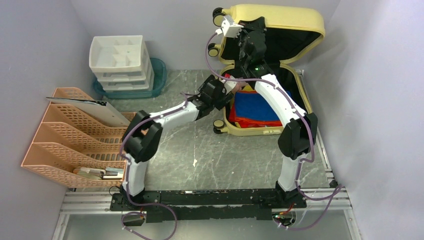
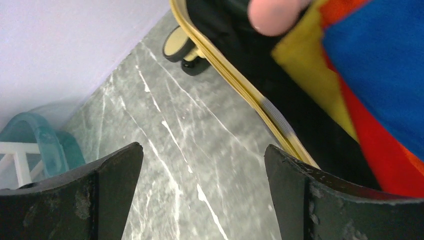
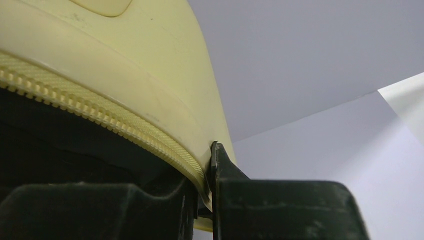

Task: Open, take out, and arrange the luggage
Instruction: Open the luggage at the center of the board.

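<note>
The pale yellow luggage lies open at the back right, its lid raised and its black lining showing. Folded blue cloth over red and yellow cloth fills the base. My right gripper is shut on the lid's zipper edge, one finger inside and one outside, and holds it up; in the right wrist view the grip pinches the rim. My left gripper stands open and empty over the marble floor, just left of the base's yellow rim and near a wheel. A pink object shows inside.
A white drawer unit sits on a teal tray at the back left. A peach file rack with papers fills the left side. Grey walls close in all round. The teal tray's edge also shows in the left wrist view.
</note>
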Tool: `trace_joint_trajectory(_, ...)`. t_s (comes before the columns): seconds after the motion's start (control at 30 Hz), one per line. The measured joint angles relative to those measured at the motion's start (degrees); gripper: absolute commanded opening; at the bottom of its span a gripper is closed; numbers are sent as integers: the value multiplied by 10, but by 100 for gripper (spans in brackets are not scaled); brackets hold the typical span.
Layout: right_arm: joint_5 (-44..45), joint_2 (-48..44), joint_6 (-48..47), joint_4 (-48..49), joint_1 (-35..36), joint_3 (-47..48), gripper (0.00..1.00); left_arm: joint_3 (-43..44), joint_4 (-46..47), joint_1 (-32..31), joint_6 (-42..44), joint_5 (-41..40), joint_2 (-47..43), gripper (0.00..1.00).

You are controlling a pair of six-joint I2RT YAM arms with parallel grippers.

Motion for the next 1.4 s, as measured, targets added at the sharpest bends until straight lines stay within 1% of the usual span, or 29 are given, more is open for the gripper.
trace_joint_trajectory(0.1,1,0,6,-3,2,0,11,-61,-9,-10,6,43,-74,96)
trace_joint_trajectory(0.17,2,0,9,-5,4,0,11,-87,-16,-14,12,75,-118,96)
trace_joint_trajectory(0.2,4,0,10,-7,5,0,10,-103,-16,-16,18,100,-145,96)
trace_joint_trajectory(0.27,5,-1,14,-9,7,0,10,-123,-20,-19,26,141,-184,96)
trace_joint_trajectory(0.37,6,-2,19,-16,7,3,10,-130,-28,-23,31,202,-215,96)
trace_joint_trajectory(0.47,7,-2,25,-30,7,11,10,-130,-32,-35,30,252,-213,96)
trace_joint_trajectory(0.6,9,-2,33,-46,7,19,9,-126,-47,-66,28,295,-180,96)
trace_joint_trajectory(0.77,10,-3,41,-61,7,25,6,-113,-63,-97,25,339,-123,96)
trace_joint_trajectory(0.9,10,-7,45,-72,7,25,4,-103,-75,-113,23,356,-88,94)
trace_joint_trajectory(0.97,10,-8,47,-74,7,25,3,-94,-78,-118,23,357,-73,88)
trace_joint_trajectory(1.03,11,-9,48,-75,7,25,3,-83,-78,-123,21,357,-60,79)
trace_joint_trajectory(1.07,11,-9,48,-76,7,25,3,-78,-79,-125,21,359,-54,73)
trace_joint_trajectory(1.17,11,-10,49,-78,7,25,3,-72,-79,-130,18,367,-45,49)
trace_joint_trajectory(1.3,11,-10,49,-80,7,25,2,-71,-75,-133,35,372,-43,23)
trace_joint_trajectory(1.33,11,-10,49,-80,7,26,2,-71,-72,-132,38,372,-43,17)
trace_joint_trajectory(1.4,12,-10,52,-85,7,29,2,-71,-69,-132,54,377,-43,11)
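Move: The near rim of the luggage's lower shell, at its left part, lies about 20 cm back from the left hand, 14 cm right and 5 cm lower. The blue cloth is some 9 cm back and 17 cm right, the near-left wheel 16 cm back and 2 cm right, both lower. From the right hand, still gripping the raised lid's edge, that near rim is about 27 cm back, 6 cm left and 36 cm down. Left hand arcs about 20 cm back and right, turning clockwise, to pinch the near rim; right holds lid. ##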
